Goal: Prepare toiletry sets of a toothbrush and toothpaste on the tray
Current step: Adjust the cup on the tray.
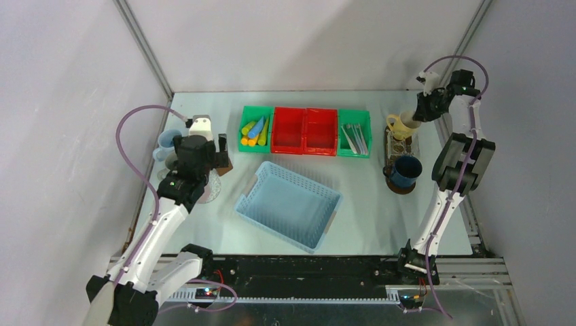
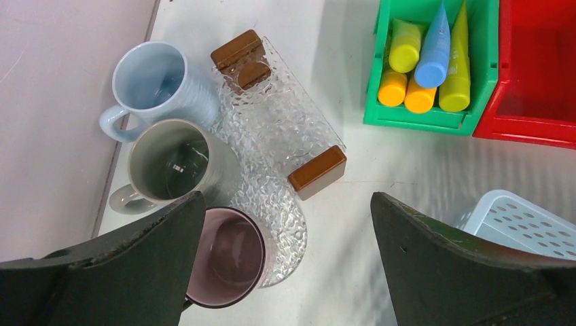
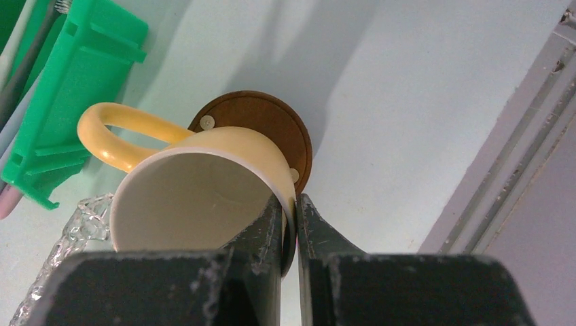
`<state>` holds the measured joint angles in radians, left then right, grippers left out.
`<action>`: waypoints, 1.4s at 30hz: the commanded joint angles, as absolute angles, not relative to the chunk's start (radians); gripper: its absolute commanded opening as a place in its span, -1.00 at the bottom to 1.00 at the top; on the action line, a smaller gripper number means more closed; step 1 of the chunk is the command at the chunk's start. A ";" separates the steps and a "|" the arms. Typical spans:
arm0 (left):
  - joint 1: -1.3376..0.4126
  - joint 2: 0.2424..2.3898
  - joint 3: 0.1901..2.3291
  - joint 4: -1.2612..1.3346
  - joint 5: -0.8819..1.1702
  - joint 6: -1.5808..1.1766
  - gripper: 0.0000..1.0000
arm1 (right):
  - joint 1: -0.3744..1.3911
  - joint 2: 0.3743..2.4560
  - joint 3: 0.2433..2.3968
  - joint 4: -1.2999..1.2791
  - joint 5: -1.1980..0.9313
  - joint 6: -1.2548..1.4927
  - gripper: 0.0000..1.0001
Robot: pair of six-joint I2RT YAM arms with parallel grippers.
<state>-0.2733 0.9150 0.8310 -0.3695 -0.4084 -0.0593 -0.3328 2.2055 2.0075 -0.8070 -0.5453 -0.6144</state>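
My right gripper (image 3: 293,200) is shut on the rim of the cream mug (image 3: 197,197), one finger inside and one outside. The mug is tilted over the far rounded end of the dark brown tray (image 3: 272,125). A dark blue mug (image 1: 405,170) stands on the tray's near end (image 1: 401,189). My left gripper (image 2: 285,272) hangs open and empty above the pink mug (image 2: 227,255), the grey mug (image 2: 170,163) and the pale blue mug (image 2: 153,81). The tubes (image 2: 424,61) lie in a green bin (image 1: 255,129). The toothbrushes (image 1: 354,138) lie in another green bin.
A clear textured glass tray (image 2: 272,129) with brown handles lies beside the left mugs. Two red bins (image 1: 304,130) sit between the green ones. A light blue perforated basket (image 1: 289,204) occupies the table's middle. The frame rail (image 3: 502,183) runs close on the right.
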 commanded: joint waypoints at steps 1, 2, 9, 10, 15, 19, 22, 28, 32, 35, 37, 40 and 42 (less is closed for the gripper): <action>-0.269 0.916 0.834 -0.334 -0.415 -0.040 0.97 | -0.321 2.194 2.071 -0.794 -0.608 -0.633 -0.83; -0.269 0.917 0.834 -0.334 -0.414 -0.040 0.97 | -0.319 2.196 2.070 -0.794 -0.607 -0.636 -0.77; -0.269 0.915 0.833 -0.335 -0.414 -0.040 0.97 | -0.298 2.202 2.075 -0.802 -0.595 -0.649 -0.55; -0.269 0.914 0.833 -0.336 -0.415 -0.040 0.97 | -0.297 2.203 2.076 -0.802 -0.596 -0.647 -0.53; -0.269 0.912 0.832 -0.335 -0.413 -0.040 0.97 | -0.296 2.191 2.079 -0.795 -0.594 -0.639 -0.46; -0.269 0.910 0.832 -0.335 -0.413 -0.040 0.97 | -0.298 2.179 2.077 -0.773 -0.579 -0.620 -0.30; -0.269 0.910 0.832 -0.335 -0.412 -0.042 0.97 | -0.299 2.158 2.079 -0.755 -0.558 -0.594 -0.16; -0.269 0.906 0.833 -0.335 -0.410 -0.044 0.97 | -0.307 2.102 2.089 -0.688 -0.542 -0.512 0.13; -0.269 0.902 0.832 -0.335 -0.410 -0.046 0.97 | -0.296 2.045 2.084 -0.658 -0.463 -0.462 0.28; -0.269 0.898 0.834 -0.333 -0.409 -0.048 0.97 | -0.279 1.984 2.050 -0.634 -0.402 -0.398 0.32; -0.269 0.893 0.833 -0.333 -0.408 -0.050 0.97 | -0.270 1.951 2.031 -0.630 -0.374 -0.330 0.32; -0.268 0.886 0.834 -0.332 -0.405 -0.053 0.97 | -0.248 1.907 1.959 -0.621 -0.321 -0.230 0.33; -0.268 0.881 0.833 -0.333 -0.404 -0.055 0.97 | -0.219 1.869 1.891 -0.596 -0.281 -0.187 0.33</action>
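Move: The right fingers already pinch the rim of the tilted yellow cup, whose middle lies about 4 cm to their left and 4 cm below. The tray's far end is about 4 cm left, 1 cm ahead and 10 cm down; nearer in stand the blue cup, some 16 cm back and 3 cm left, and the toothbrush bin, 2 cm back and 19 cm left. From the left hand, the tray's far end lies roughly 19 cm ahead and 65 cm right, 20 cm lower. Letting go of the yellow cup's rim on the tray's far end, the right hand first eases about 2 cm left and 1 cm forward as its fingers begin to open, then hangs there briefly. With the fingers spreading to about two thirds, it lifts away, slowly then fast, some 14 cm straight up over the cup, fingertips tipping up about 15 degrees and the hand turning slightly clockwise. ##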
